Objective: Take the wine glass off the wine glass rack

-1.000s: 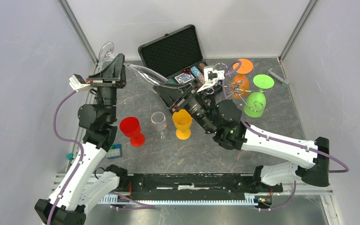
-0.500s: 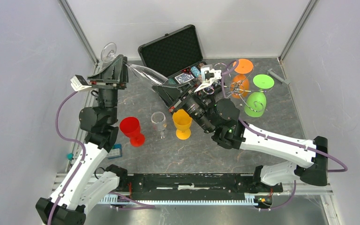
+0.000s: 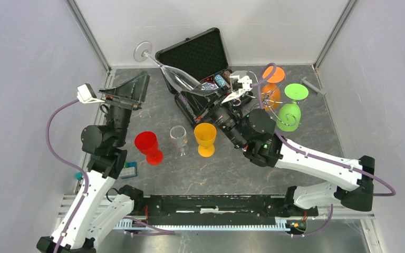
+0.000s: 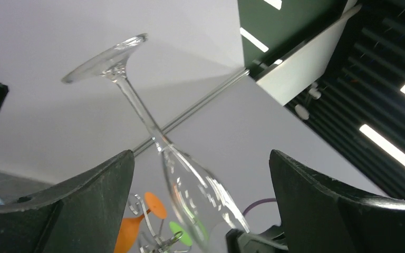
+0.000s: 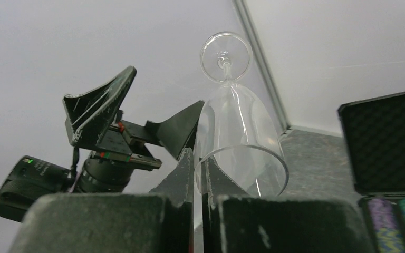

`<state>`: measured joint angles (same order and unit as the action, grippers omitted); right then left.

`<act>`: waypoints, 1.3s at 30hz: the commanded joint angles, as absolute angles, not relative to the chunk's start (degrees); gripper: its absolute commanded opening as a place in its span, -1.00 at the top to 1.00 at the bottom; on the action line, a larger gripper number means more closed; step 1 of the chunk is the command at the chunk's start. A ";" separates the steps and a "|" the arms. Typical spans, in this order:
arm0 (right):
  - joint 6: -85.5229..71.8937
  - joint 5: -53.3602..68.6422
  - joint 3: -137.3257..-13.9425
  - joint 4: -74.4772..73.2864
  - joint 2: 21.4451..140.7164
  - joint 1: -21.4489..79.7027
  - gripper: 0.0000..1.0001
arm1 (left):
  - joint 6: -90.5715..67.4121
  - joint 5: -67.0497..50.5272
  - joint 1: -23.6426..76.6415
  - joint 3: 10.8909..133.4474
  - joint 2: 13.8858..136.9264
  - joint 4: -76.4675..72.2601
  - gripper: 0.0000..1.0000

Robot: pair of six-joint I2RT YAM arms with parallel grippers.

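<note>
A clear wine glass hangs tilted in the air in front of the black case, its foot pointing up and left. My right gripper is shut on the rim of its bowl, one finger inside and one outside. My left gripper stands open to the left of the glass, apart from it; the stem and bowl show between its wide fingers without touching them. The wine glass rack, chrome wire, stands at the back right with an orange glass and a green glass hanging on it.
An open black case with chips lies at the back centre. A red goblet, a small clear glass and a yellow goblet stand in a row mid-table. A small blue object lies by the left arm.
My left gripper has opened, let go of the glass's stem and drawn back. My right gripper has shut on the rim and carries the glass, whose foot has swung right.
</note>
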<state>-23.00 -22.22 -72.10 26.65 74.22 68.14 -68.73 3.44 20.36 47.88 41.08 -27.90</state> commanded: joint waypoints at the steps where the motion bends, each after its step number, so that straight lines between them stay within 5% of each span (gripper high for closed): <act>1: -13.36 -24.30 -74.83 23.90 69.10 68.02 1.00 | -57.32 -3.41 20.39 49.12 38.17 -19.32 -1.00; 8: -0.55 -18.09 -80.26 2.73 63.58 68.03 1.00 | -36.15 6.47 20.39 49.69 26.73 -2.18 -1.00; 17: 7.78 9.91 -91.38 -25.56 65.59 68.03 1.00 | -25.32 19.03 20.39 53.15 21.33 6.27 -1.00; 24: 10.94 10.38 -90.83 -38.03 67.06 68.02 1.00 | -22.77 31.10 20.44 51.25 14.69 5.80 -1.00; 39: 17.93 10.10 -86.50 -51.59 64.28 68.12 1.00 | -20.98 21.86 20.41 53.88 21.95 12.12 -1.00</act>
<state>13.80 9.52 -88.97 -49.39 66.74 68.03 -22.90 25.98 20.38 52.29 19.18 10.68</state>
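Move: The wine glass is already in my shut right fingers, pinched at its rim. I'm taking it towards the clear glass standing on the table, about 18 cm left of my right hand, level in reach and some 40 below. At that same height the yellow goblet stands 5 cm left, level, and the red goblet 32 left and 3 back. From my left hand the clear glass is about 12 cm right, 4 back and 42 below. Keeping the rim pinched in my shut right fingers, I swing the wine glass left, then draw it back and down towards the standing glasses, ending about 13 cm lower and 10 back. Meanwhile I roll the wrist some 60 degrees, so the fingers go from forward-left and up to left and down. My open left hand clears off left, back and a little down, turning counter-clockwise, then eases forward. ##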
